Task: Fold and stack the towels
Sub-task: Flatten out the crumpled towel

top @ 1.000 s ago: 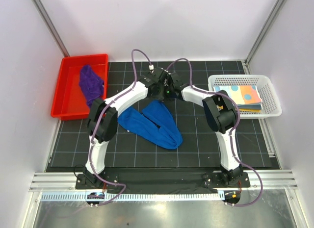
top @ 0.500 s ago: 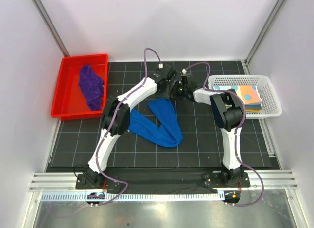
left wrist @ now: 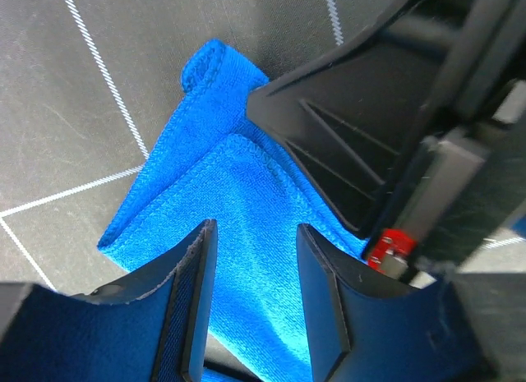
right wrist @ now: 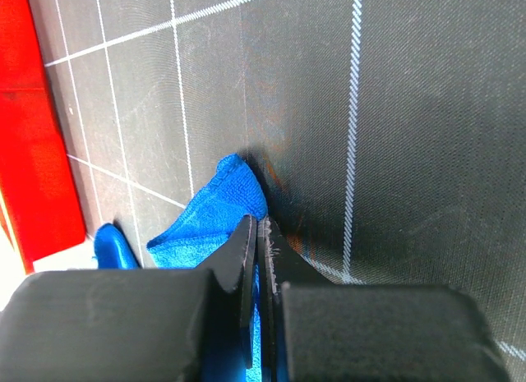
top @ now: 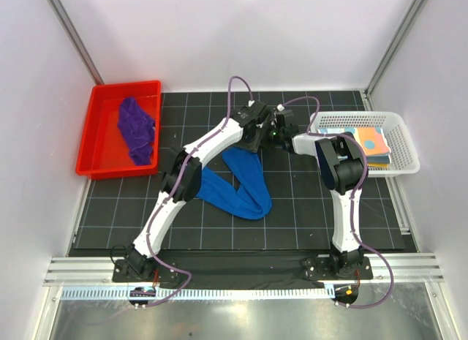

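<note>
The blue towel (top: 238,183) lies bunched in a V on the black mat, and its far end reaches up to both grippers. My left gripper (left wrist: 251,292) hangs open just over that end, blue terry (left wrist: 238,193) showing between its fingers. My right gripper (right wrist: 259,226) is shut, pinching the towel's corner (right wrist: 222,201) against the mat. Its black fingers (left wrist: 329,144) show in the left wrist view, right beside the left jaws. In the top view both grippers (top: 265,135) meet at the back of the mat. A purple towel (top: 137,130) lies crumpled in the red tray. A patterned towel (top: 369,144) lies folded in the white basket.
The red tray (top: 99,135) stands at the mat's back left, and its wall (right wrist: 29,135) shows in the right wrist view. The white mesh basket (top: 329,124) stands at the back right, close to the right arm's elbow. Grey walls close in the cell on three sides.
Both grippers have moved to the right along the back of the mat, drawing the blue towel's far end with them. The left jaws have opened off the towel; the right stays shut.
</note>
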`<state>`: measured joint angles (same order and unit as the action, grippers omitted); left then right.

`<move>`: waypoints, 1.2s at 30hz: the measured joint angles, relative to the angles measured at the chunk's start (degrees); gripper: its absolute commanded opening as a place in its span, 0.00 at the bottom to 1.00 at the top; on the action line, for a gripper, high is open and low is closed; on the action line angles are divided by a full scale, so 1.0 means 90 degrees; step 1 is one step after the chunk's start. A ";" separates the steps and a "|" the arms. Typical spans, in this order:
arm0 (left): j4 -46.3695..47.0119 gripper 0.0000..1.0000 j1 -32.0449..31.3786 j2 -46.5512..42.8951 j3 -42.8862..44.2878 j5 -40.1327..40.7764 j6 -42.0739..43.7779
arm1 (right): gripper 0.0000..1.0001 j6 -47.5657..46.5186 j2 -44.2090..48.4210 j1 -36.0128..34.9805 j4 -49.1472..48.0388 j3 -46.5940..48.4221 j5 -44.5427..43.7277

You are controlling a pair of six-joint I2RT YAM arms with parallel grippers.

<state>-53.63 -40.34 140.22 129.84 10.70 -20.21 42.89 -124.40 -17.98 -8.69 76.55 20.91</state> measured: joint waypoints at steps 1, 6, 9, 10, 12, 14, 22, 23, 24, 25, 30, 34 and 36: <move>-0.0010 0.47 -0.0002 0.0022 -0.0002 0.0005 0.0019 | 0.01 0.0036 -0.0017 0.0015 -0.0034 0.0000 0.0036; 0.0007 0.48 -0.0032 0.0061 -0.0075 0.0029 0.0163 | 0.01 0.0138 -0.0068 0.0058 -0.0175 -0.0027 0.0177; 0.0027 0.47 -0.0061 0.0061 -0.0092 0.0039 0.0228 | 0.01 0.0155 -0.0080 0.0075 -0.0219 -0.0034 0.0216; 0.0034 0.46 -0.0066 0.0061 -0.0104 0.0039 0.0260 | 0.01 0.0168 -0.0087 0.0078 -0.0238 -0.0036 0.0228; 0.0078 0.45 -0.0073 0.0061 -0.0163 0.0049 0.0301 | 0.01 0.0192 -0.0107 0.0095 -0.0279 -0.0036 0.0270; 0.0121 0.44 -0.0078 0.0061 -0.0262 0.0058 0.0325 | 0.01 0.0221 -0.0126 0.0107 -0.0318 -0.0039 0.0294; 0.0425 0.27 -0.0061 0.0019 -0.0682 0.0078 0.0330 | 0.01 0.0267 -0.0165 0.0153 -0.0423 -0.0044 0.0362; 0.0449 0.24 -0.0066 0.0017 -0.0692 0.0068 0.0316 | 0.01 0.0267 -0.0165 0.0163 -0.0427 -0.0046 0.0364; 0.0493 0.23 -0.0078 0.0012 -0.0709 0.0051 0.0323 | 0.01 0.0270 -0.0165 0.0168 -0.0449 -0.0058 0.0367; 0.0534 0.22 -0.0095 0.0000 -0.0743 0.0056 0.0328 | 0.01 0.0274 -0.0165 0.0172 -0.0483 -0.0080 0.0372; 0.0860 0.18 -0.0117 -0.0221 -0.1137 0.0158 0.0308 | 0.01 0.0279 -0.0165 0.0177 -0.0556 -0.0114 0.0391; 0.1020 0.18 -0.0046 -0.0495 -0.1518 0.0219 0.0296 | 0.01 0.0272 -0.0165 0.0180 -0.0554 -0.0114 0.0369; 0.1056 0.18 0.0024 -0.0636 -0.1637 0.0238 0.0294 | 0.01 0.0257 -0.0165 0.0177 -0.0554 -0.0114 0.0359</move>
<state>-44.12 -40.12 134.50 115.11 12.84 -17.56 45.21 -125.89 -16.38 -13.67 75.53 24.14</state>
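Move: Right under the left fingers, about 3 cm down and 1 cm back, lies the edge of the blue towel to be pinched. The corner that the right hand already holds is some 5 cm ahead of the left hand and 5 cm to its right, about 3 cm lower. The towel's near bend lies roughly 18 cm back and 1 cm right of the left hand. From the right hand, the edge to be pinched is around 6 cm back and 5 cm left. Sinking about 3 cm and easing back 1 cm, the half-open left hand lowers its fingers to either side of the blue towel's edge, closes them on the cloth beside the right gripper, then starts away to the left by about 2 cm while rising 1 cm. The right hand stays nearly in place and keeps its shut grip on the corner. ##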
